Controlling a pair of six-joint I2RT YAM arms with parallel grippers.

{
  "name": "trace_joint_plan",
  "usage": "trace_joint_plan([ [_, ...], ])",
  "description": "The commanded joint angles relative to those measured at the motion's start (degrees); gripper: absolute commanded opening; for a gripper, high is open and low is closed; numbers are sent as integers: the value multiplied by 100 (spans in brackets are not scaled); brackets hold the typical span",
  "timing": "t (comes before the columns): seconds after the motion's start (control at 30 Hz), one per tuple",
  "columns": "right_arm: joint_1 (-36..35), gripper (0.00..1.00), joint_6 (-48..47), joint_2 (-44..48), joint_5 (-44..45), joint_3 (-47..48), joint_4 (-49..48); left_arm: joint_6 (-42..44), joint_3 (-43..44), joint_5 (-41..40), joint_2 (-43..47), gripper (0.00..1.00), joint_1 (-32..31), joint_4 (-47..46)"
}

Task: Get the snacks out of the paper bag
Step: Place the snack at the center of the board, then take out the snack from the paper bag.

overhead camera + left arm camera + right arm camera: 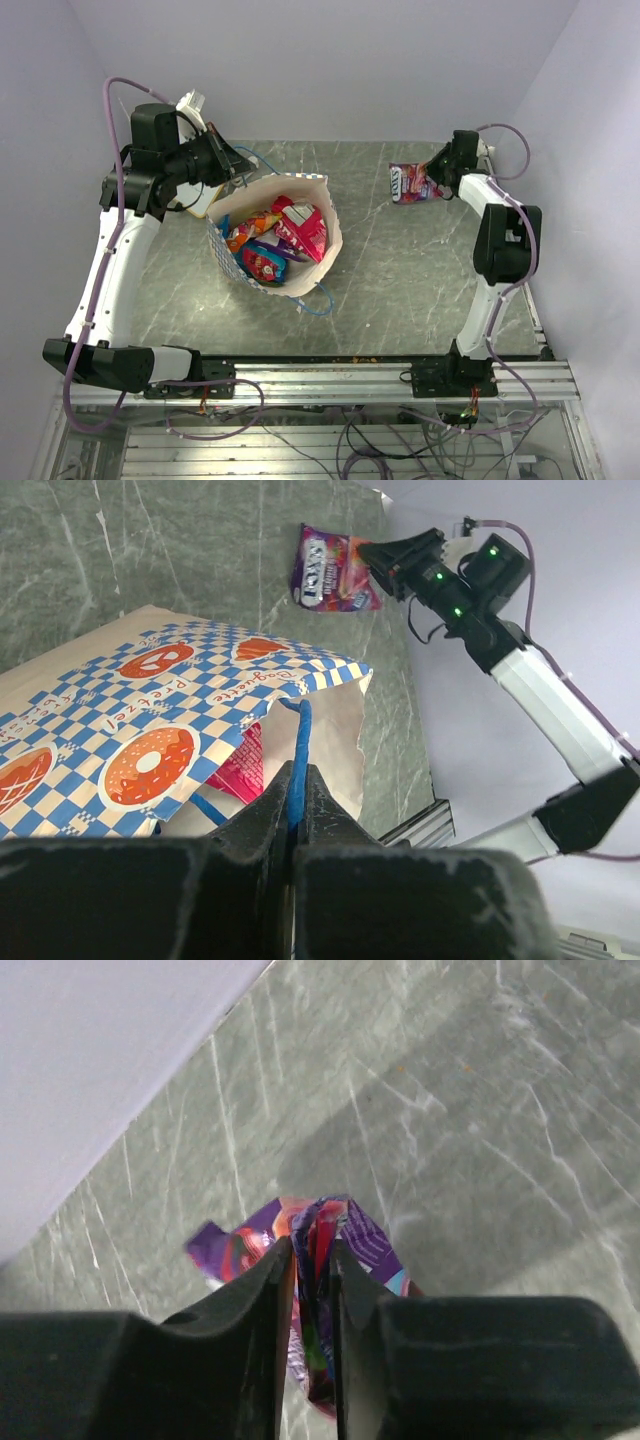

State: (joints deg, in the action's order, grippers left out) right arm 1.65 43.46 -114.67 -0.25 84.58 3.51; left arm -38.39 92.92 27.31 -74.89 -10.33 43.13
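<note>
The paper bag (228,204) lies tipped in the left half of the table with its mouth facing up toward the camera. My left gripper (238,170) is at its far rim, shut on the bag's blue cord handle (301,730). Inside the bag I see snacks: a large red-pink packet (302,228), an orange one (250,230) and a small red one (265,262). At the far right, my right gripper (432,180) is shut on a purple snack packet (410,183). That packet (365,1245) hangs pinched between the fingers, just above the table.
The bag's second blue handle (318,300) trails onto the table at its near side. A pale flat object (203,200) sits behind the bag under the left arm. Walls close in at the back and both sides. A metal rail (350,375) runs along the near edge.
</note>
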Motion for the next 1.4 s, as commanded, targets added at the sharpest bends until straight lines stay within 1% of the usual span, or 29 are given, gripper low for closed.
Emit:
trace_joint_plan([
  [0.0, 389, 34, -334, -802, -629, 819, 414, 10, 114, 239, 111, 7, 23, -53],
  [0.03, 441, 44, -538, -898, -491, 989, 653, 20, 131, 243, 99, 7, 30, -37],
  [0.07, 485, 50, -751, -948, -362, 1090, 824, 35, 156, 255, 76, 7, 31, -15],
  [0.13, 551, 54, -1185, -956, -207, 1230, 1072, 56, 180, 246, 48, 7, 24, -1],
  [0.23, 556, 56, -1645, -784, 61, 1296, 1491, 61, 182, 252, 28, 7, 24, -10],
  [0.4, 452, 58, -1524, -4, -30, 658, 1589, 38, 147, 281, -3, 7, 26, -58],
  [0.57, -27, 58, -1510, 879, -509, 169, 1710, 43, 165, 300, -19, 7, 22, -91],
  [0.67, -443, 58, -1733, 1388, -717, 133, 1904, 29, 120, 371, 9, 7, 22, -184],
  [0.8, -1156, 58, -2190, 2214, -1000, -86, 1713, -40, 88, 430, 62, 7, 22, -381],
  [0.9, -1717, 59, -2421, 2648, -921, -123, 1763, -100, 203, 432, 32, 7, 22, -523],
  [1.0, -2207, 59, -2403, 3019, -1221, -304, 1503, -199, 173, 454, 52, 7, 22, -729],
  [1.1, -2922, 58, -2674, 3432, -1209, -472, 1113, -308, 41, 501, 115, 7, 22, -928],
  [1.2, -3711, 57, -3206, 3712, -1191, -735, 581, -387, -118, 512, 212, 7, 22, -1130],
  [1.27, -4129, 56, -3729, 3789, -1324, -958, 239, -412, -165, 512, 250, 7, 22, -1239],
  [1.37, -4657, 55, -4494, 3698, -1435, -1003, 61, -439, -199, 545, 279, 7, 22, -1317],
])
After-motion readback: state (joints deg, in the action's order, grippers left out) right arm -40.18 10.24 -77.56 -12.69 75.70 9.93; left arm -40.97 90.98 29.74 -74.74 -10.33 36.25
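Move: I hold the pink-purple snack by one end in my right hand; its middle lies about 4 cm left of that hand, 3 cm nearer me and some 4 cm lower, over the spot on the grey table where I leave it. The paper bag stands about 39 cm left and 24 cm back, its middle near hand height, with the red packet in it some 38 cm left and 19 cm back. From my left hand the snack is about 43 cm right, 20 cm ahead and 29 cm below. I let go of the snack straight away, opening my right fingers a bit over halfway while the hand dips about 5 cm and shifts 6 cm right. Then I sweep left, back and up, the fingers staying open, to the right rim of the bag's mouth, swinging the wrist some 60 degrees counter-clockwise. My left hand nearly stays put, still pinching the blue handle. ##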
